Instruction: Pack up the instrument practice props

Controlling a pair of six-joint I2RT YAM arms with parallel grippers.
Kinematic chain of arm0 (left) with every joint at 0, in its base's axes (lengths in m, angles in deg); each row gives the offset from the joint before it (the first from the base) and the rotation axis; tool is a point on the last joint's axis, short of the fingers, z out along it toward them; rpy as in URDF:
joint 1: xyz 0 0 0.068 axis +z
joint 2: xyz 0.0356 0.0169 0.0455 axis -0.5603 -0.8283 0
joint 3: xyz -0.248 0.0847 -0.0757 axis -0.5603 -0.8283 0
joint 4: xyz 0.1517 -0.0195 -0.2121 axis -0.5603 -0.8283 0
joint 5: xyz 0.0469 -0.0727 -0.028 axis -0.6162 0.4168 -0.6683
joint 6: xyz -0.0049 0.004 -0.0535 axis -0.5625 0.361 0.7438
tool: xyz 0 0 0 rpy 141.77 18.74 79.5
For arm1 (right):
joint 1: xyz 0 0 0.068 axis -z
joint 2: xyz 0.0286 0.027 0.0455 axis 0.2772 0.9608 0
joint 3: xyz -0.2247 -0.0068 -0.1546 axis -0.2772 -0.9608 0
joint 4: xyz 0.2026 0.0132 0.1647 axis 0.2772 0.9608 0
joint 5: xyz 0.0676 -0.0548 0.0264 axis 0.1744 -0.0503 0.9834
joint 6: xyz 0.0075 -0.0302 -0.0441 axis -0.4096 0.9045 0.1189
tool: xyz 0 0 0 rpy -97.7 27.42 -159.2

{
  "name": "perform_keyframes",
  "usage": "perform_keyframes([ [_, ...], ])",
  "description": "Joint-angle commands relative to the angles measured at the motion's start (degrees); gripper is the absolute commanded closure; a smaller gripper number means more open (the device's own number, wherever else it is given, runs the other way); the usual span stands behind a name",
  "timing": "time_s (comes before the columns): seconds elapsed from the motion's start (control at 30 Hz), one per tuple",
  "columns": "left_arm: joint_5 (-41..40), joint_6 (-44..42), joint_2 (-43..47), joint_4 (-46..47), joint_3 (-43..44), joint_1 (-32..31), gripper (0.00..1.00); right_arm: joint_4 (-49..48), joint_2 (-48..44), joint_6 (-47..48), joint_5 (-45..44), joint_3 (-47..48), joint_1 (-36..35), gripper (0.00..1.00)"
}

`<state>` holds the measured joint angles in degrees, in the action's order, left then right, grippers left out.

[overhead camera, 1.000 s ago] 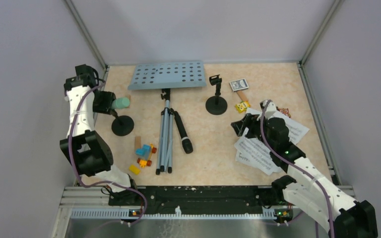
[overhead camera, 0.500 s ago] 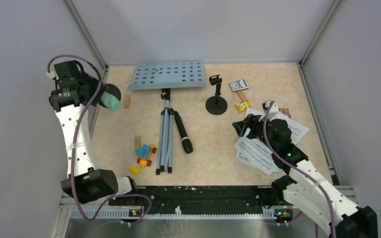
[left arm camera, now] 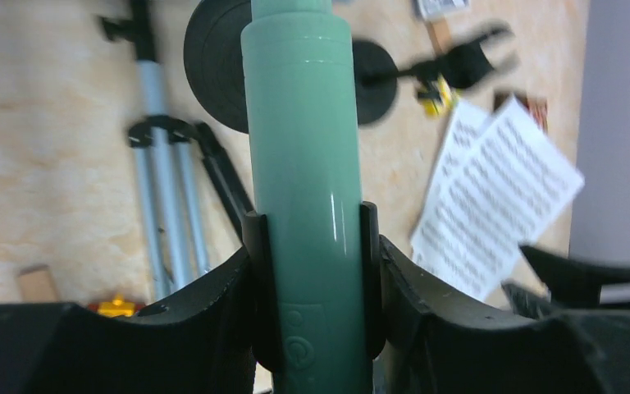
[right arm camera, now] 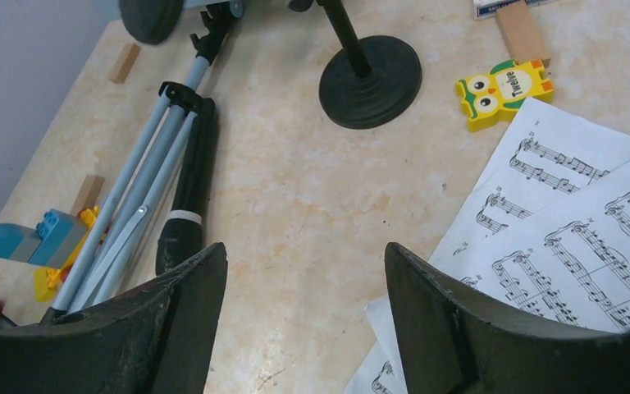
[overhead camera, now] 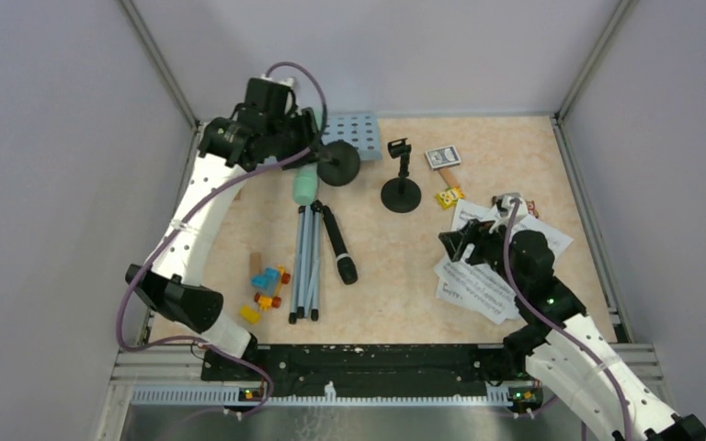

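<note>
My left gripper (left arm camera: pixel 312 271) is shut on the mint-green microphone (left arm camera: pixel 303 164), which sits in the clip of a black round-based mic holder (left arm camera: pixel 213 66). From above, the microphone (overhead camera: pixel 305 188) and the holder's base (overhead camera: pixel 338 163) hang over the back middle of the table, and the arm hides most of the pale-blue music desk (overhead camera: pixel 354 131). The silver tripod pole (overhead camera: pixel 308 262) and the black microphone (overhead camera: pixel 338 243) lie flat. A second mic holder (overhead camera: pixel 401 188) stands upright. My right gripper (overhead camera: pixel 455 241) is open at the left edge of the sheet-music pages (right arm camera: pixel 574 238).
Colourful toy bricks (overhead camera: pixel 267 289) lie left of the tripod feet. A yellow owl brick (right arm camera: pixel 504 90), a tan wooden block (right arm camera: pixel 521 33) and a small card (overhead camera: pixel 442 154) sit at the back right. Grey walls close in three sides.
My left arm has swung from the left wall to the back middle, carrying the mint-green microphone and its holder off the table. The right arm has shifted slightly towards the near edge.
</note>
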<state>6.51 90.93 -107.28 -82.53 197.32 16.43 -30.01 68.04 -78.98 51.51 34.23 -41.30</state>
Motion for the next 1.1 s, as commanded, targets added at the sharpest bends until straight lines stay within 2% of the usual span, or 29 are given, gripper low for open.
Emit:
perform_keyframes([
  [0.0,0.9,-1.5,5.5,2.3,-2.0,-8.4,1.0,3.8,-3.9,2.9,-0.1,4.1,0.2,0.31],
  [0.13,3.4,-2.3,8.4,8.2,-12.0,-16.9,1.0,5.4,-6.8,5.5,1.0,4.4,0.3,0.3],
  [0.27,2.8,-5.6,6.1,9.9,-13.0,-26.2,1.0,3.2,-9.4,7.2,4.4,3.3,0.2,0.29],
  [0.43,4.6,-10.5,3.2,12.4,-13.3,-33.0,1.0,-5.1,-12.7,9.7,17.6,-0.5,0.2,0.28],
  [0.6,3.5,-16.0,-0.8,8.6,-10.8,-35.8,1.0,-15.4,-16.6,12.0,28.8,-6.1,0.3,0.28],
  [1.0,-1.5,-22.3,-9.2,0.6,-6.1,-39.7,0.99,-21.0,-15.5,12.4,31.1,-9.9,-0.3,0.29],
  [1.07,-3.6,-23.1,-10.2,-1.0,-5.2,-40.3,0.9,-21.2,-14.9,13.4,30.8,-9.8,-0.6,0.3],
])
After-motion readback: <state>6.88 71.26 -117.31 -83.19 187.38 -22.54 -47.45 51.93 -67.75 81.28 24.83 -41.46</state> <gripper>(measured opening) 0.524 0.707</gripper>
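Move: The left hand, holding the green microphone in its stand, is bound for a clear patch of table about 17 cm back, 19 cm to its right and some 31 cm below. The black stand stands about 21 cm beyond that patch; the black microphone lies 18 cm to the patch's left and 6 cm farther out. From the right hand, the green microphone is about 17 cm ahead, 27 cm left and 14 cm higher; the sheet music lies 19 cm to the right, 2 cm ahead. Still gripping the green microphone, the left hand swings it back and to the right, about 25 cm over the table, turning some 55 degrees clockwise while sinking, then finishes nearly straight down. The right hand, fingers wide and empty, draws back, up and left roughly 10 cm, tipping its fingertips up and turning about 30 degrees counter-clockwise to face the microphone, without touching it. ##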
